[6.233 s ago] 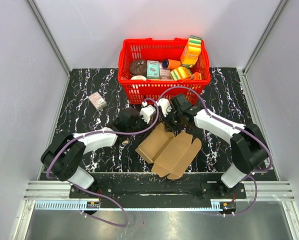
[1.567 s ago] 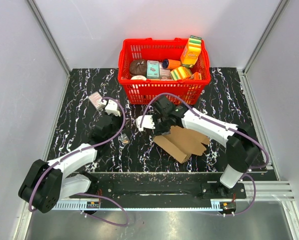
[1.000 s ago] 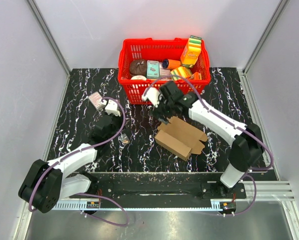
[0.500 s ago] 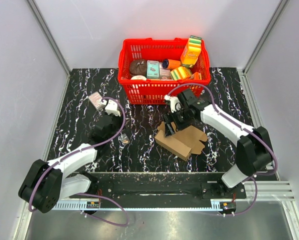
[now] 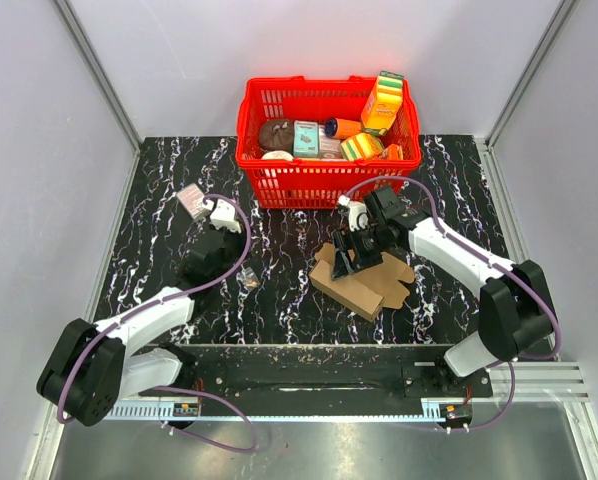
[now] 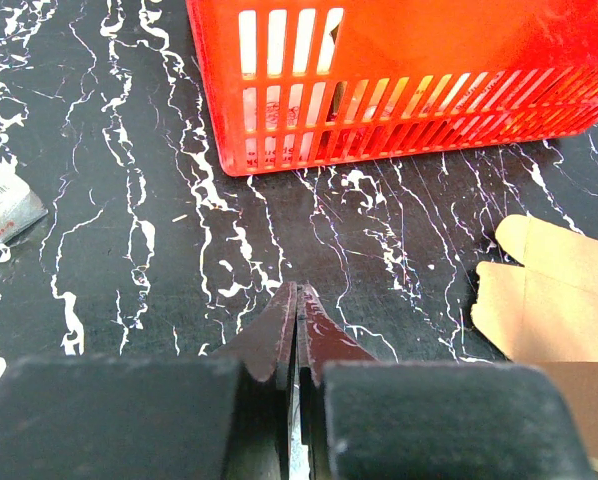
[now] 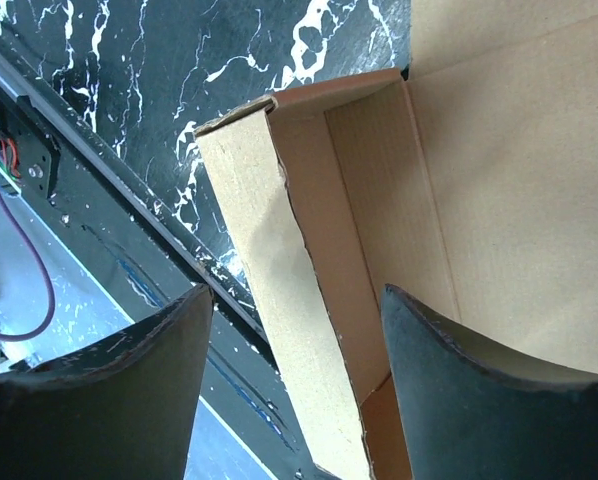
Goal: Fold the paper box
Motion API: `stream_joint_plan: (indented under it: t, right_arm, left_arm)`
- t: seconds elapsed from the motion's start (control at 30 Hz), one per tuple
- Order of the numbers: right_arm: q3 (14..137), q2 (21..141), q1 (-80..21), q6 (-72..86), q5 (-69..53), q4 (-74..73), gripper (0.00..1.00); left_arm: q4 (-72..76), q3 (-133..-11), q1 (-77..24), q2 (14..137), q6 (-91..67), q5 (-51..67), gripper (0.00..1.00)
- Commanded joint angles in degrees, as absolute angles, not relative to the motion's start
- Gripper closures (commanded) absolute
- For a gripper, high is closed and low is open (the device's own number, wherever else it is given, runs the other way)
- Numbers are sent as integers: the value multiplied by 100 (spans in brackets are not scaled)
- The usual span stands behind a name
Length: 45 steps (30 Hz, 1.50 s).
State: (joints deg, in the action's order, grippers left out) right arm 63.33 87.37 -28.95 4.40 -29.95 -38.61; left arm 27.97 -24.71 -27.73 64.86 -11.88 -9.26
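Note:
The paper box [image 5: 371, 280] is brown cardboard, partly folded, lying on the black marble table in front of the red basket. My right gripper [image 5: 349, 262] hangs over its left end, pointing down. In the right wrist view the gripper [image 7: 297, 300] is open, and a raised side wall [image 7: 269, 250] of the box stands between the fingers without touching either. The flat panel [image 7: 509, 170] lies to the right. My left gripper [image 6: 297, 292] is shut on nothing, low over bare table left of the box [image 6: 554, 300].
The red basket [image 5: 324, 172] of printed packages stands at the back, close behind the box, and fills the top of the left wrist view [image 6: 429, 60]. A small pinkish-grey box [image 5: 194, 202] lies at the left. A tiny scrap [image 5: 249, 283] lies mid-table.
My right gripper has come from the basket's front down onto the box's left end and narrowed slightly. The box has gone from spread out to partly folded. The left arm has drawn back to the left, away from the box.

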Motion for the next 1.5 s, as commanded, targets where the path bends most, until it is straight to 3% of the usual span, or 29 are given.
stream_joint_plan:
  t: [0.0, 0.5, 0.77, 1.0, 1.27, 1.47]
  right_arm:
    - [6214, 8710, -2821, 545, -3409, -3543, 31]
    - [5968, 8859, -2795, 624, -3832, -3278, 60]
    - [5889, 8807, -2795, 633, -3911, -3252, 85]
    - [5933, 8482, -2804, 598, -3858, -3348, 97]
    - [5933, 7911, -3058, 519, -2745, -3436, 100]
    - [6178, 8076, -3892, 299, -1401, -3533, 100]
  left_arm:
    - [3015, -2523, -2742, 6399, -1187, -932, 100]
    - [2979, -2549, -2733, 6434, -1169, -967, 100]
    - [2971, -2558, -2733, 6460, -1160, -967, 100]
    - [2971, -2558, -2733, 6434, -1151, -984, 100]
    - [2962, -2558, -2733, 6460, -1151, -976, 100]
    - [2962, -2575, -2733, 6486, -1151, -984, 100]
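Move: Just back of the open right fingers and between them, the paper box's near wall has its middle about 3 cm back and 3 cm below, running from ahead-left to back-right. The wide panel lies some 9 cm right and 1 cm back, 5 cm below; the small packet is roughly 19 cm left and level, also 5 cm below. From the left hand, the wall lies around 19 cm right, 13 cm back and 7 cm lower. Closing on the near wall of the paper box, the right fingers go from wide open to shut while the hand eases about 2 cm back and a little left and down, pinching the wall near its upper edge. Still gripping, the hand then lifts roughly 2.5 cm, its fingertips tipping up some 10 degrees. ##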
